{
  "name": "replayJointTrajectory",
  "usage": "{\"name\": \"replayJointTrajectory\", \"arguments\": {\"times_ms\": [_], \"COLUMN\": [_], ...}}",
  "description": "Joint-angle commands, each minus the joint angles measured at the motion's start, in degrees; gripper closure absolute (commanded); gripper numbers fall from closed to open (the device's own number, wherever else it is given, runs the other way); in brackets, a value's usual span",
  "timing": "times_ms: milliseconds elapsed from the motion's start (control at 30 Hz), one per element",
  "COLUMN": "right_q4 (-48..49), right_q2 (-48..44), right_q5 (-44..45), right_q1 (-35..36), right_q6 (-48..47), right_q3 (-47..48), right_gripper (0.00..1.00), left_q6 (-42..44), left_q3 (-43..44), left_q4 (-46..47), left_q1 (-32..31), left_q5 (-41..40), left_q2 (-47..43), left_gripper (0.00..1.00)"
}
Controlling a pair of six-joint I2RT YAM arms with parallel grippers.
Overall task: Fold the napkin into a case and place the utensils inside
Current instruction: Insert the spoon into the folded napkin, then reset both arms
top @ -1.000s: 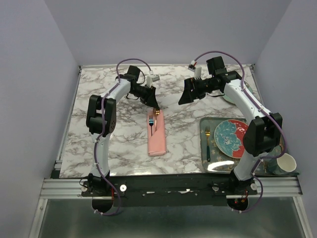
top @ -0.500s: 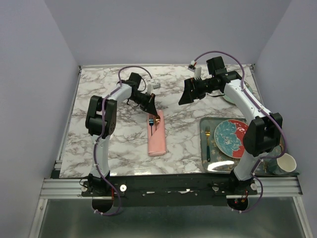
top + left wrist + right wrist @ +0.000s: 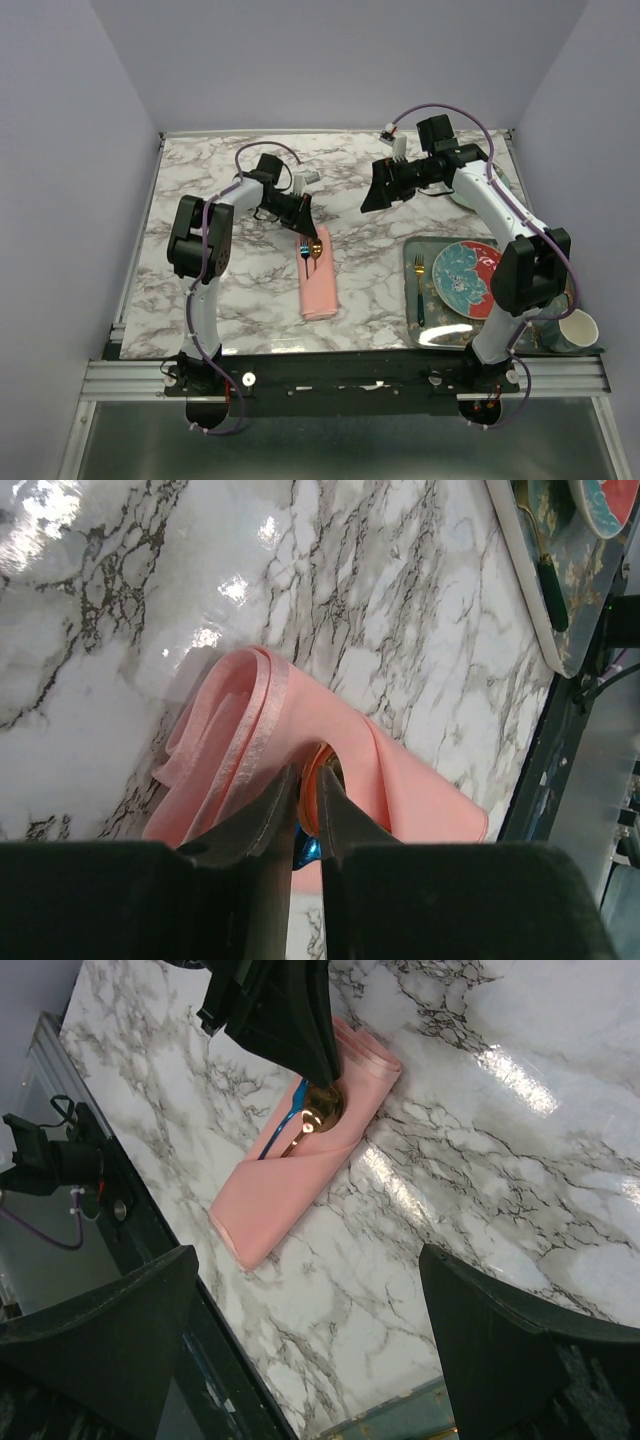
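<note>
The napkin is folded into a narrow salmon-pink case (image 3: 320, 288) lying lengthwise in the middle of the marble table. The copper-gold spoon (image 3: 315, 248) and the dark blue fork (image 3: 303, 250) stick out of its far end. My left gripper (image 3: 307, 236) is down at that end. In the left wrist view its jaws (image 3: 308, 780) are shut on the edge of the spoon's bowl (image 3: 318, 763), with the fork (image 3: 306, 850) just under them and the pink cloth (image 3: 410, 785) beyond. My right gripper (image 3: 372, 196) hangs open above the table, right of the case (image 3: 300, 1175), with nothing between its fingers.
A teal tray (image 3: 440, 328) at the near right holds a patterned teal and red plate (image 3: 468, 278) and a gold-headed fork with a teal handle (image 3: 420, 292). A pale cup (image 3: 577, 330) stands in the right end of the tray. A white dish (image 3: 468, 196) sits behind the right arm.
My left gripper has come down and toward the near edge, onto the case's far end. The spoon and fork have shifted the same way, and the case slid slightly nearer. The right arm has not moved.
</note>
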Motion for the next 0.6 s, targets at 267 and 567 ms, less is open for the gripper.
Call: {"name": "replayJointTrajectory", "arguments": {"times_ms": [267,567], "right_q4": [-0.85,-0.94], "right_q2": [-1.12,-2.17], "right_q5": [-1.17,2.25], "right_q1": [0.06,-0.47], "right_q6": [-0.58,-3.3], "right_q3": [0.55,2.39], "right_gripper": [0.0,0.0], "left_q6": [-0.31,0.65], "left_q3": [2.51,4.44], "left_q4": [4.66,5.46], "left_q1": [-0.64,1.89], "left_q5": [-3.52,-12.3], "left_q2": [-5.6,-17.09], "left_gripper": [0.66,0.01]}}
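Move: Just back of the left hand and slightly to its right, the spoon's bowl lies about 3 cm back, 2 cm right and 2 cm below. The blue fork's head is some 3 cm back and 1 cm left, and the folded napkin's middle about 10 cm back and 2 cm right, both a little below. From the right hand, the bowl is roughly 13 cm left, 3 cm back and 16 cm down. Backing off from the spoon's bowl, the left hand lifts about 5 cm while easing some 3 cm forward, away from the napkin. The fingers, only slightly parted at first, come clear of the bowl end and spread nearly wide, mostly at the very end as the rise quickens, and the hand rolls roughly 15 degrees. ##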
